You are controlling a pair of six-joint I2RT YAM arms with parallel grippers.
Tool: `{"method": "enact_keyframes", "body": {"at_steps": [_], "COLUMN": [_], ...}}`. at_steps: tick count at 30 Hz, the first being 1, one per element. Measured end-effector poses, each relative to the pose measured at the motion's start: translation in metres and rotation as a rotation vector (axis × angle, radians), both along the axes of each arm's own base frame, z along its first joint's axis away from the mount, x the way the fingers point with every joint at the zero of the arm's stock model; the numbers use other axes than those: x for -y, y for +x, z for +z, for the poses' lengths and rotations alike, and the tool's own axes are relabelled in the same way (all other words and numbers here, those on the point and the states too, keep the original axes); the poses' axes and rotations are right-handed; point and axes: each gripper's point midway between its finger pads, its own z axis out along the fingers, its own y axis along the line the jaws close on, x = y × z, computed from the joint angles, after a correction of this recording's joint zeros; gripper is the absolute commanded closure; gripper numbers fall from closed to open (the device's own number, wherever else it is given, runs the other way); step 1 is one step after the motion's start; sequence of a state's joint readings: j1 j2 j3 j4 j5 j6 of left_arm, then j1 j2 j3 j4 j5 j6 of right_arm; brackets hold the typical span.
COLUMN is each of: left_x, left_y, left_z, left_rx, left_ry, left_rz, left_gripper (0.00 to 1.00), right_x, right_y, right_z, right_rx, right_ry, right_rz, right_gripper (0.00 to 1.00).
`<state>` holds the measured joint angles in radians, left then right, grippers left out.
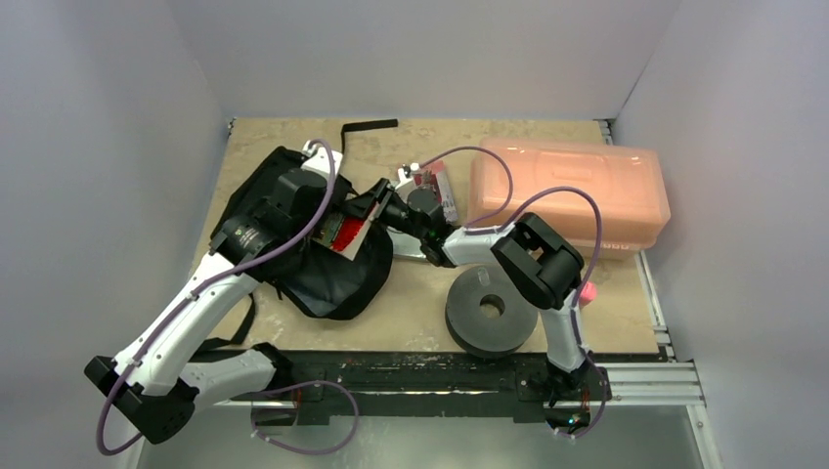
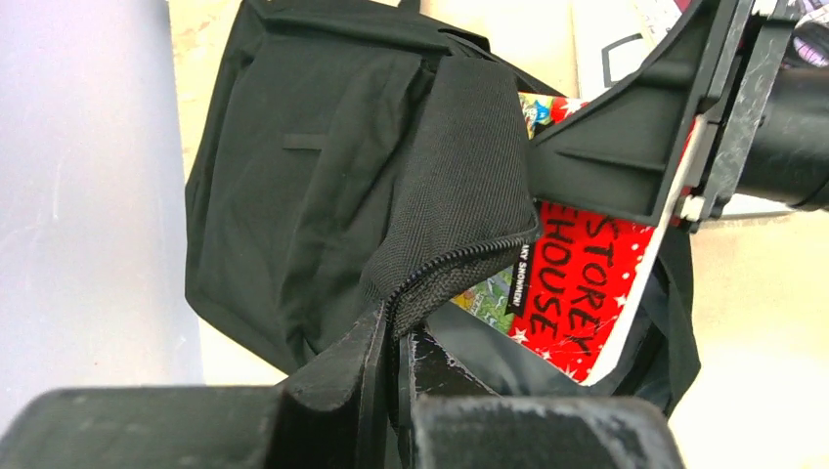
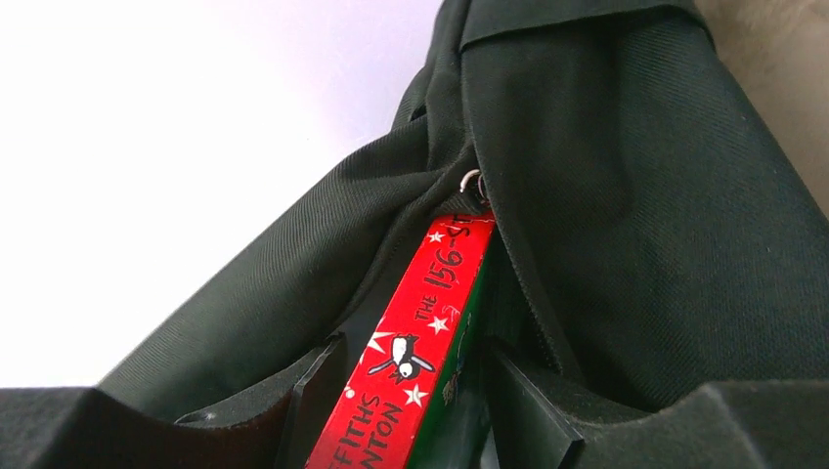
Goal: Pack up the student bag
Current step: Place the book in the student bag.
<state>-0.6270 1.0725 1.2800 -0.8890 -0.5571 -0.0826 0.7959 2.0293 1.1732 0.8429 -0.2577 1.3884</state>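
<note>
The student bag [image 1: 337, 283] lies floppy at the table's left, its zipped mouth held apart. My left gripper [image 1: 318, 210] is shut on the bag's zipper edge [image 2: 459, 264] and holds that rim up, as the left wrist view shows at the fingertips [image 2: 401, 327]. A red book [image 1: 342, 234] stands partly inside the opening. My right gripper [image 1: 364, 210] reaches in from the right and is shut on the red book [image 3: 430, 322], its spine between the fingers. Black bag fabric [image 3: 635, 195] surrounds the book, and a zipper pull [image 3: 472, 181] sits just above it.
A translucent orange lidded box [image 1: 567, 195] fills the back right. A dark grey spool [image 1: 489, 313] lies near the front, under the right arm. A small red and white item [image 1: 437, 188] lies left of the box. A loose black strap [image 1: 370, 125] lies at the back.
</note>
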Motion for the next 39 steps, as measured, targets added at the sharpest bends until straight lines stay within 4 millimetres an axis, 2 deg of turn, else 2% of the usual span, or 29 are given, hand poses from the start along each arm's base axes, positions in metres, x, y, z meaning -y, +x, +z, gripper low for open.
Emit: {"method": "enact_keyframes", "body": {"at_steps": [3, 7, 8, 10, 14, 20, 26, 30, 33, 39], "left_x": [0.000, -0.016, -0.019, -0.019, -0.014, -0.006, -0.003, -0.001, -0.001, 0.000], "left_y": [0.006, 0.015, 0.015, 0.015, 0.011, 0.010, 0.009, 0.009, 0.009, 0.009], "left_z": [-0.011, -0.017, -0.019, -0.023, -0.034, -0.036, -0.036, -0.036, -0.036, -0.037], "left_rx": [-0.018, -0.035, -0.039, -0.047, -0.069, -0.081, -0.087, -0.090, -0.091, -0.094], "left_ry": [-0.035, -0.093, -0.102, -0.113, -0.129, -0.158, -0.170, -0.175, -0.176, -0.182], "left_rz": [0.000, 0.065, 0.078, 0.072, 0.044, 0.015, 0.000, -0.006, -0.008, -0.012], "left_gripper": [1.00, 1.00, 1.00, 1.00, 1.00, 1.00, 1.00, 1.00, 1.00, 1.00], "right_x": [-0.007, -0.020, -0.024, -0.029, -0.033, -0.021, 0.001, 0.005, 0.004, 0.011], "right_y": [-0.001, -0.011, -0.015, -0.020, -0.019, -0.020, -0.036, -0.048, -0.057, -0.062], "right_z": [-0.015, -0.051, -0.064, -0.080, -0.096, -0.110, -0.096, -0.088, -0.092, -0.110], "right_rx": [0.087, 0.192, 0.214, 0.244, 0.313, 0.394, 0.379, 0.346, 0.293, 0.223], "right_ry": [-0.008, -0.068, -0.107, -0.167, -0.299, -0.500, -0.628, -0.614, -0.594, -0.638], "right_rz": [-0.010, 0.018, 0.031, 0.046, 0.057, 0.107, 0.173, 0.210, 0.244, 0.253], "right_gripper": [1.00, 0.99, 0.93, 0.76, 0.52, 0.28, 0.22, 0.20, 0.18, 0.17]}}
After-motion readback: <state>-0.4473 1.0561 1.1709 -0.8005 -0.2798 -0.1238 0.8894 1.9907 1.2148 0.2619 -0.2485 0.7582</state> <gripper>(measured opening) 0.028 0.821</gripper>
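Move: My right hand still holds the book by its end, over the student bag; the open pocket it is bound for lies about 7 cm back, 3 cm to the left and some 15 cm below. On the table, roughly 18 cm lower than this hand, the pale notebook is 5 cm ahead and 10 cm right, the heart book 11 cm ahead and 15 cm right. From my left hand, which pinches the bag's zipped edge, the pocket is about 7 cm right, level fore and aft, 23 cm below. I lower the book into the pocket with my right hand, about 11 cm down with a small swing left, tipping the fingers some 35 degrees downward. Near the bottom I open them wider and let go, then draw right and back, rising slightly before sinking again over the book, about 6 cm back overall. My left hand keeps its pinch on the zipped edge, swings briefly left and back and sinks nearly 4 cm. ##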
